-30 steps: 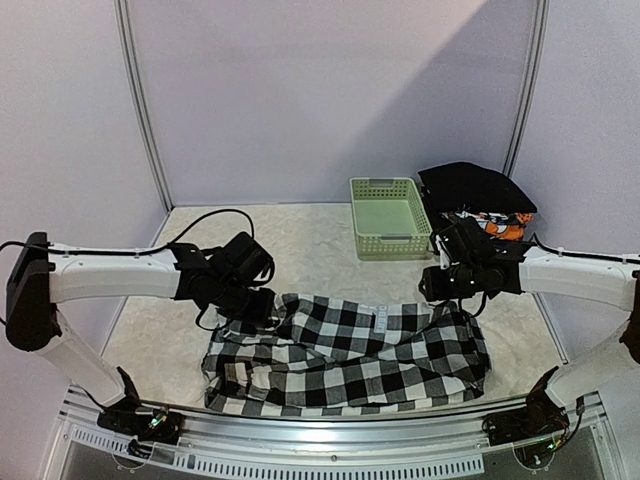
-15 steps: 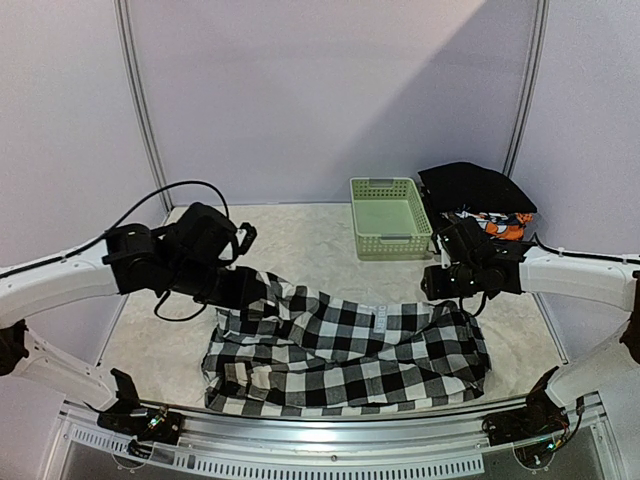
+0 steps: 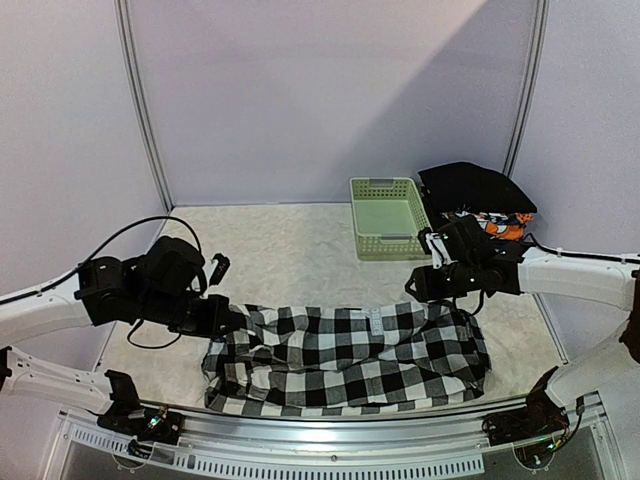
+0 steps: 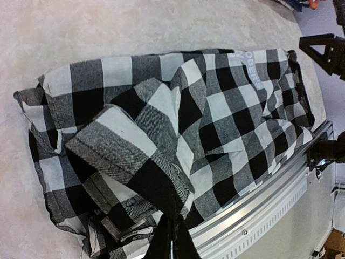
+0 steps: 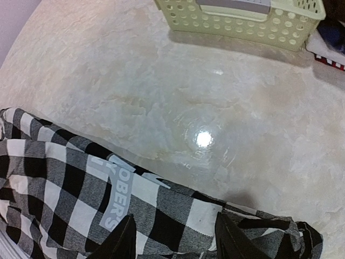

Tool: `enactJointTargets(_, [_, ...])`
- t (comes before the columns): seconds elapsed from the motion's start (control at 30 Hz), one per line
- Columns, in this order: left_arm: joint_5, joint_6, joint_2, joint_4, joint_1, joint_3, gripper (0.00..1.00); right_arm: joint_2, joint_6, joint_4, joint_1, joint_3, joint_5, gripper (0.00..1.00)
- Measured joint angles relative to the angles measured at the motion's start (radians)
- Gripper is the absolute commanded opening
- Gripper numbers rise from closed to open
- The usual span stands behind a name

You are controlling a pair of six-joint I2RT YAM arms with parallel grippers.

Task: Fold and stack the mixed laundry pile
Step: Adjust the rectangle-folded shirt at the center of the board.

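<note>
The black-and-white checked shirt (image 3: 350,360) lies spread along the table's front edge, its white lettering (image 5: 110,197) facing up. My left gripper (image 3: 232,322) is at the shirt's left end, shut on a lifted fold of the fabric (image 4: 135,162); in the left wrist view the left gripper (image 4: 173,237) shows its fingers pressed together. My right gripper (image 3: 425,290) hovers over the shirt's upper right edge, open, with nothing between its fingers; the right wrist view shows the same gripper (image 5: 178,237) above checked cloth. A large black cloth (image 3: 475,185) sits on orange-blue-white printed pieces (image 3: 500,222) at the back right.
A pale green slotted basket (image 3: 388,215) stands at the back of the table, just left of the black cloth, also seen as the basket (image 5: 242,16) ahead of the right gripper. A metal rail (image 4: 259,205) runs along the near edge under the shirt's hem.
My left arm swung left and higher, dragging the held fold leftward so the shirt's upper edge straightened. The right gripper edged slightly left and stayed open.
</note>
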Motion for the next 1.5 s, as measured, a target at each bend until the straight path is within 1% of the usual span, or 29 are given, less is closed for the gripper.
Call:
enactJointTargets(0.13, [0.031, -0.002, 0.021, 0.068, 0.002, -0.067, 0.00, 0.017, 0.002, 0.039, 0.008, 0.000, -0.035, 0.50])
enactJointTargets(0.23, [0.046, 0.001, 0.047, 0.110, 0.003, -0.082, 0.00, 0.063, 0.005, 0.066, 0.021, 0.003, -0.052, 0.50])
enactJointTargets(0.47, [0.049, 0.018, 0.088, 0.167, 0.003, -0.098, 0.00, 0.220, 0.016, 0.027, 0.046, 0.047, 0.002, 0.50])
enactJointTargets(0.77, [0.046, 0.044, 0.090, 0.167, 0.028, -0.117, 0.00, 0.230, 0.089, -0.092, 0.047, 0.003, 0.168, 0.50])
enactJointTargets(0.9, [0.054, 0.058, 0.093, 0.179, 0.048, -0.129, 0.00, 0.230, 0.122, -0.113, 0.047, -0.029, 0.199, 0.49])
enactJointTargets(1.03, [0.066, 0.072, 0.113, 0.190, 0.078, -0.142, 0.01, 0.230, 0.139, -0.136, 0.047, -0.035, 0.218, 0.44])
enactJointTargets(1.07, [0.064, 0.074, 0.118, 0.188, 0.086, -0.146, 0.02, 0.230, 0.143, -0.141, 0.047, -0.035, 0.225, 0.44])
enactJointTargets(1.17, [0.048, 0.080, 0.127, 0.174, 0.105, -0.156, 0.19, 0.230, 0.157, -0.155, 0.047, -0.036, 0.240, 0.45])
enactJointTargets(1.27, [-0.012, 0.085, 0.129, 0.131, 0.113, -0.151, 0.42, 0.224, 0.164, -0.167, 0.047, -0.037, 0.251, 0.46])
enactJointTargets(1.33, [-0.093, 0.087, 0.137, 0.059, 0.116, -0.126, 0.53, 0.210, 0.164, -0.183, 0.047, -0.039, 0.254, 0.47])
enactJointTargets(1.4, [-0.182, 0.084, 0.148, -0.013, 0.117, -0.085, 0.56, 0.191, 0.162, -0.192, 0.047, -0.040, 0.251, 0.48])
enactJointTargets(1.5, [-0.272, 0.109, 0.158, -0.064, 0.117, -0.018, 0.55, 0.130, 0.153, -0.203, 0.048, -0.039, 0.241, 0.49])
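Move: The left hand holds a gathered bit of the checked shirt above its left part; the spread shirt's middle lies about 20 cm to this hand's right, 2 cm ahead and 15 cm down, while its left edge is some 7 cm to the hand's left and 3 cm ahead. From the half-open right hand, the shirt's right end lies about 6 cm back, 6 cm right and 10 cm below; the green basket is roughly 20 cm ahead and 9 cm left, the clothes stack 23 cm ahead and 8 cm right. Down goes the left hand with its pinched cloth, about 7 cm and slightly right at first, then it opens, lets go of the shirt and pulls off left and forward, beginning to rise and tilting left side up. The right hand edges left, then sinks about 10 cm while sweeping right and a little back over the shirt's right part, tilting, fingers still half open; it lifts slightly at the end. ##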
